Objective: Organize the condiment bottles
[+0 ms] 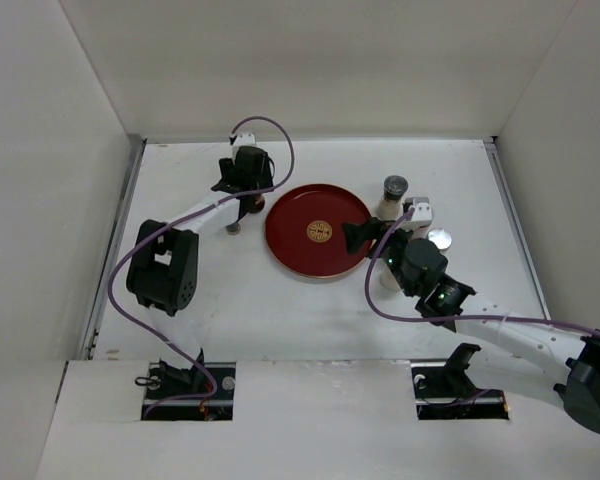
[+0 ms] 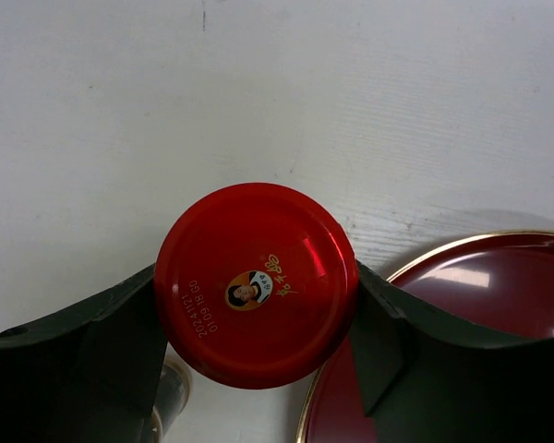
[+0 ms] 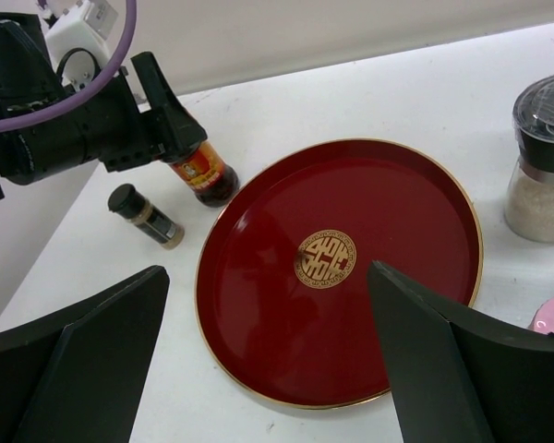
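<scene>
A dark bottle with a red cap (image 2: 256, 284) stands just left of the round red dish (image 1: 292, 240). My left gripper (image 2: 256, 305) is over it, its two black fingers pressed against opposite sides of the cap. From the right wrist the same bottle (image 3: 203, 175) shows under the left gripper (image 3: 171, 129). A small black-capped shaker (image 3: 148, 217) stands beside it on the table. My right gripper (image 3: 268, 277) hangs open above the dish (image 3: 258, 314), holding nothing. A pale grinder with a grey cap (image 3: 543, 161) stands right of the dish.
Right of the dish (image 2: 480, 295) stand the grinder (image 1: 394, 195), a silver-capped bottle (image 1: 440, 240) and a white and pink item (image 1: 421, 212). Another pale bottle (image 1: 389, 276) is partly hidden under the right arm. White walls enclose the table on three sides.
</scene>
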Tool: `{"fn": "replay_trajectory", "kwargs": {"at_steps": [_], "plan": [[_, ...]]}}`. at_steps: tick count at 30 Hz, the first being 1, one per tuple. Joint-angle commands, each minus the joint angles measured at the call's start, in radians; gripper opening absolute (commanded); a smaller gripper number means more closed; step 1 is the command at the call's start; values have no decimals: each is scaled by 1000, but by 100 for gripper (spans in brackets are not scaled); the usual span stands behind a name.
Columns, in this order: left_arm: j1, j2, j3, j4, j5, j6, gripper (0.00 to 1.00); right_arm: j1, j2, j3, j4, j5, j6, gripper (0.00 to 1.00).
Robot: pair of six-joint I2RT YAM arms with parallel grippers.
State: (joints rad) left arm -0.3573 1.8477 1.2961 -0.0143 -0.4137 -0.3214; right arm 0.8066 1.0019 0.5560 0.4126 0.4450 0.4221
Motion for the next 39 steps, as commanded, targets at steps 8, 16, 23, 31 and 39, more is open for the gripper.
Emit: {"fn": "replay_trajectory", "kwargs": {"at_steps": [8, 16, 23, 31, 39], "plan": [[-99, -289, 28, 119, -14, -2, 38, 6, -9, 12, 55, 1, -5, 95], [-212, -283, -20, 160, -33, -15, 38, -1, -49, -5, 60, 47, -3, 94], [-251, -185, 2, 182, -27, -19, 37, -10, -45, -8, 52, 78, -5, 94], [-246, -96, 2, 223, -24, -21, 37, -10, -37, -8, 57, 77, -3, 95], [-254, -58, -6, 228, -63, -7, 48, -11, -34, -8, 58, 77, -3, 95]]}}
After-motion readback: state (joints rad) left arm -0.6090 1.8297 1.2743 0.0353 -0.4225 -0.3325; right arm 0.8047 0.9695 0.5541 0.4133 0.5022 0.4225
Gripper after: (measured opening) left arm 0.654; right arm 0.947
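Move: The left hand already pinches the red-capped condiment bottle, still on the table. The middle of the dark red tray where it is headed lies about 16 cm to the hand's right, 7 cm back and some 9 cm below. The small black-capped bottle stands about 6 cm left of the hand and 7 cm back; the grinder stands roughly 33 cm to its right and 3 cm back. From the right hand, the tray's middle is about 13 cm ahead, 7 cm left and 19 cm below. Up, across to the right and down again, in one smooth arc, the left hand carries the red-capped bottle over the tray's rim, rising about 12 cm and ending about 12 cm to the right and slightly back of its start. The hand swings some 15 degrees clockwise, tips its fingers up on the way and levels them back, slowing as it lowers the bottle onto the tray's left far part; the fingers keep their hold. ##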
